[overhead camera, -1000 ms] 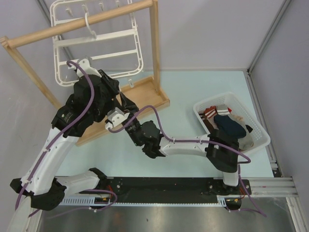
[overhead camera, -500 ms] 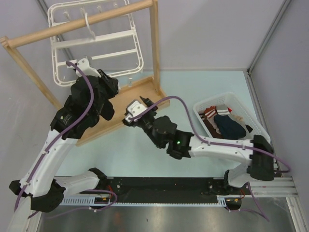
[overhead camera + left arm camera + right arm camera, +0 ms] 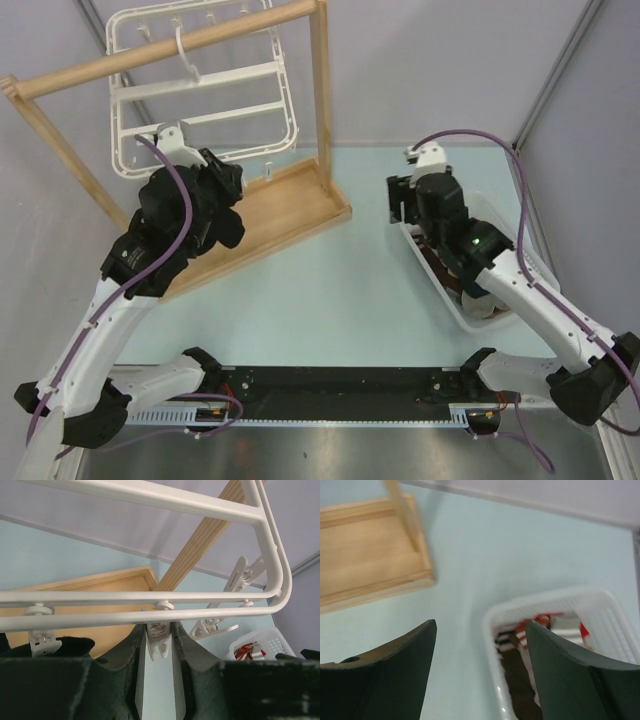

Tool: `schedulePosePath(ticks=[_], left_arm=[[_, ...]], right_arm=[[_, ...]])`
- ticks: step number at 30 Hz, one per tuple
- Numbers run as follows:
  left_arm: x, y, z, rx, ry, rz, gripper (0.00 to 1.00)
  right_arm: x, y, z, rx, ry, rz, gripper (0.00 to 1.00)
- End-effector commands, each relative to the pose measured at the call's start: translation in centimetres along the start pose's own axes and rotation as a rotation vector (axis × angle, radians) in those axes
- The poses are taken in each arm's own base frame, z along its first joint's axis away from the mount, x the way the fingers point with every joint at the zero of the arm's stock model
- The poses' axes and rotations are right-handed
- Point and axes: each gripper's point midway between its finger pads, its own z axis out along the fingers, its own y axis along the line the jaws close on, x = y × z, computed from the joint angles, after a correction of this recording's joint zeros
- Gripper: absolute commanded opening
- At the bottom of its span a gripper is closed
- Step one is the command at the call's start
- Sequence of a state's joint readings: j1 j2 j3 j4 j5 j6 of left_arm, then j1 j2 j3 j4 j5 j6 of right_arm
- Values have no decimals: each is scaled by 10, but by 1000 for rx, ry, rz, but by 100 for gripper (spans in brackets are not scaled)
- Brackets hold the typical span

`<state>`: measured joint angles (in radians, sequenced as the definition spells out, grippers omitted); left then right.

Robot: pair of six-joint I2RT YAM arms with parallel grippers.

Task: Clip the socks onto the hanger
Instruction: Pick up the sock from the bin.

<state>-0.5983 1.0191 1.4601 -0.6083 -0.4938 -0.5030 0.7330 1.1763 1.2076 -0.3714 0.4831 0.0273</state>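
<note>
The white hanger (image 3: 200, 80) hangs from the wooden stand's bar at the back left. My left gripper (image 3: 215, 178) is up at its lower edge. In the left wrist view the hanger's bars (image 3: 150, 596) cross the frame, and the left gripper (image 3: 159, 636) is shut on a small white clip (image 3: 159, 642) dangling from them. Dark fabric (image 3: 65, 645) shows under the neighbouring clip; I cannot tell if it is a sock. My right gripper (image 3: 398, 203) is open over the white basket's left rim (image 3: 555, 600), with nothing between its fingers (image 3: 481, 625). No sock shows clearly in the basket.
The wooden stand's base tray (image 3: 280, 215) lies between the arms, and its post (image 3: 200, 555) rises close behind the hanger. The basket (image 3: 447, 297), mostly under the right arm, holds red-and-white striped and dark brown fabric (image 3: 517, 680). Grey walls close in the back and right.
The right arm swung from beside the left gripper at the stand over to the basket on the right, and its jaws opened wide. The left arm stayed at the hanger.
</note>
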Motion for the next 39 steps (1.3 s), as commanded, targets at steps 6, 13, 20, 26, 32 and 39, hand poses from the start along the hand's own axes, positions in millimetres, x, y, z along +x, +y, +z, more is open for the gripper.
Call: schedulePosePath(ticks=[6, 13, 20, 26, 32, 39], left_arm=[[-1, -6, -3, 76, -47, 60, 0], [-4, -6, -5, 89, -57, 79, 0], [-7, -5, -6, 84, -68, 92, 0], [-9, -5, -9, 93, -74, 94, 0], [-7, -7, -8, 99, -65, 97, 0], [-6, -7, -8, 104, -63, 97, 0]], right_arm=[[95, -118, 6, 241, 371, 233, 74], [145, -170, 30, 255, 513, 405, 63], [196, -179, 38, 282, 673, 456, 53], [235, -180, 40, 292, 762, 461, 50], [242, -182, 42, 308, 768, 451, 38], [205, -187, 30, 345, 647, 439, 7]])
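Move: The navy sock in the bin lies some 21 cm to the right hand's right, about 23 cm below it and 2 cm back. Of its neighbours there, the red-striped sock is about 12 cm right and 5 cm ahead of that hand, the grey striped sock 17 cm right and 5 cm ahead, the brown sock 12 cm right and 2 cm back. From the left hand, at the hanger clip, the navy sock is roughly 52 cm right and 34 cm below, nearly level fore and aft. The right fingertips close on the navy sock near its outer end, pinching the cloth. To get there the hand sweeps about 20 cm right while sinking, then drops steeply into the bin, some 23 cm down in all; the wrist tips down about 45 degrees with a clockwise turn, and the fingers narrow on the way down before shutting at the bottom. ##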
